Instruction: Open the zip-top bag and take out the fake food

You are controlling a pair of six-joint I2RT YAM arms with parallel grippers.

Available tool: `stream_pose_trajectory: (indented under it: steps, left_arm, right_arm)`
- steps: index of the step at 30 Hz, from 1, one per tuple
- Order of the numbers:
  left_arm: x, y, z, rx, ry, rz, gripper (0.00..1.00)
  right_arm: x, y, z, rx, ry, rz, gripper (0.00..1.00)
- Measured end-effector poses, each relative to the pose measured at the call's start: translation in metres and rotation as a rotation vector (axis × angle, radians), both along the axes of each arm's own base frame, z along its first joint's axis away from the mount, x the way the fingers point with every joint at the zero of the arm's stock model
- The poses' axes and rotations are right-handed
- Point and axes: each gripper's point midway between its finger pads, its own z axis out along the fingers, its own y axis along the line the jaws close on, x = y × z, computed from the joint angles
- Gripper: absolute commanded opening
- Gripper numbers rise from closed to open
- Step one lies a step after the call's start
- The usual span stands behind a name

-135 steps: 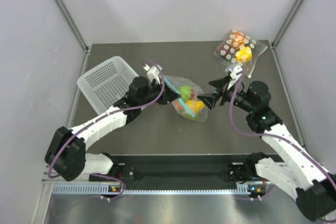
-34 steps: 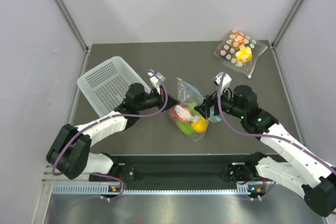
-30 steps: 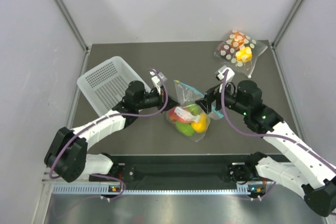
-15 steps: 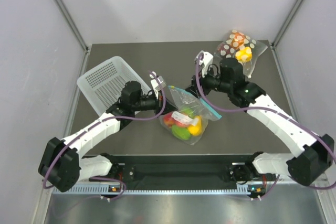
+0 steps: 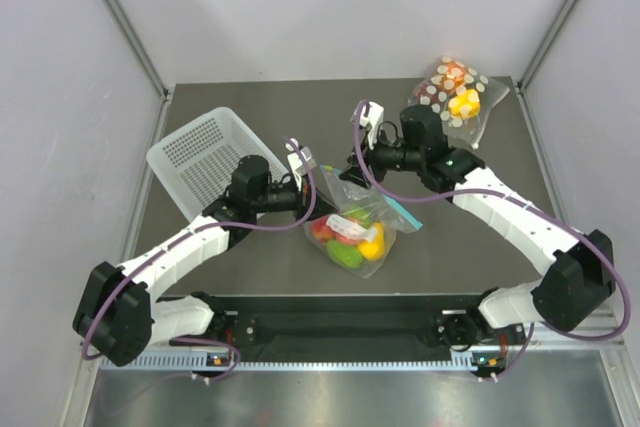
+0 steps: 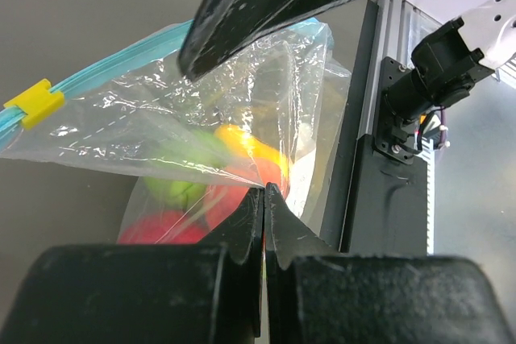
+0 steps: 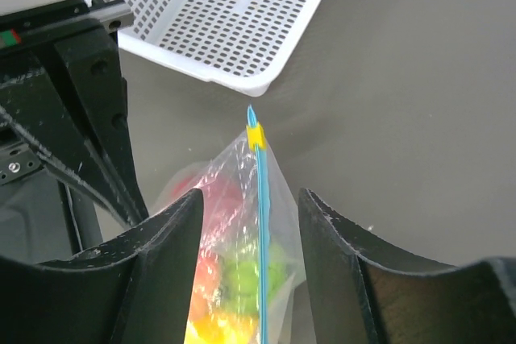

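The clear zip-top bag [image 5: 356,227] hangs by one side, with my left gripper [image 5: 312,194] shut on the plastic film [image 6: 242,187]. Its teal zip strip [image 7: 261,231] runs up to a yellow slider [image 7: 255,136]. My right gripper [image 7: 251,199] is open, one finger on each side of the strip just below the slider, touching neither side. From above, the right gripper [image 5: 353,163] is at the bag's upper far edge. The fake food is inside the bag: a red piece [image 5: 322,230], a green one [image 5: 345,253] and a yellow one [image 5: 373,241].
A white perforated basket [image 5: 205,152] stands at the left rear of the dark table. A polka-dot bag [image 5: 452,95] with yellow and orange pieces lies at the far right corner. Metal rails and the arm bases line the near edge.
My right gripper swung from the bag's right side to its far upper edge, and its jaws narrowed around the zip strip. The left gripper stayed shut and moved the bag slightly toward the near edge.
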Motion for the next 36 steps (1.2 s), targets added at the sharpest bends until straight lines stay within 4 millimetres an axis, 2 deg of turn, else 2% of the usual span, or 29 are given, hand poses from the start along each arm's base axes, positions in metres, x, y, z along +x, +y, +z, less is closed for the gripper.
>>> stream_pose_trajectory:
  steps: [14,24,28,30,31,34,36]
  left_arm:
    - [-0.004,-0.001,0.001,-0.004,0.001,-0.021,0.0]
    - [-0.005,-0.002,0.001,-0.004,0.001,-0.027,0.0]
    - [-0.005,-0.002,0.001,-0.004,-0.002,-0.029,0.0]
    - [-0.005,-0.002,0.001,-0.004,-0.003,-0.028,0.0]
    - [-0.005,-0.002,0.0,-0.003,-0.003,-0.027,0.0]
    - [-0.005,-0.002,0.0,-0.003,-0.005,-0.028,0.0]
    - [-0.005,-0.002,0.0,-0.002,-0.005,-0.028,0.0]
  right_arm:
    - [0.014,0.027,-0.007,-0.003,0.005,0.034,0.49]
    - [0.014,0.04,-0.024,-0.032,0.03,0.064,0.44]
    - [0.014,0.043,-0.03,-0.044,0.042,0.071,0.35]
    - [0.014,0.045,-0.032,-0.047,0.042,0.075,0.24]
    - [0.015,0.045,-0.032,-0.047,0.041,0.078,0.14]
    - [0.014,0.046,-0.031,-0.042,0.04,0.085,0.0]
    - [0.015,0.048,-0.029,-0.032,0.032,0.088,0.0]
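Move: The right hand's open fingers are coming up on the bag's yellow zip slider, about 5 cm to the left, 2 cm farther out and 3 cm below. The left fingertips already pinch the film, some 6 cm back, 3 cm left and 5 cm below the right hand. Below, the green food is about 14 cm back and straight in line, the yellow food 12 cm back and 6 cm right, both some 15 cm down. From the left hand, the slider is about 8 cm ahead, 2 cm left and 2 cm above. The right fingertips end up pinching the yellow slider at the end of the blue zip. The half-open hand first travels left with a little forward, then also sinks, about 5 cm left and 3 cm down in all, and only at the end do the fingers shut. The left hand stays put, keeping its pinch on the film. ##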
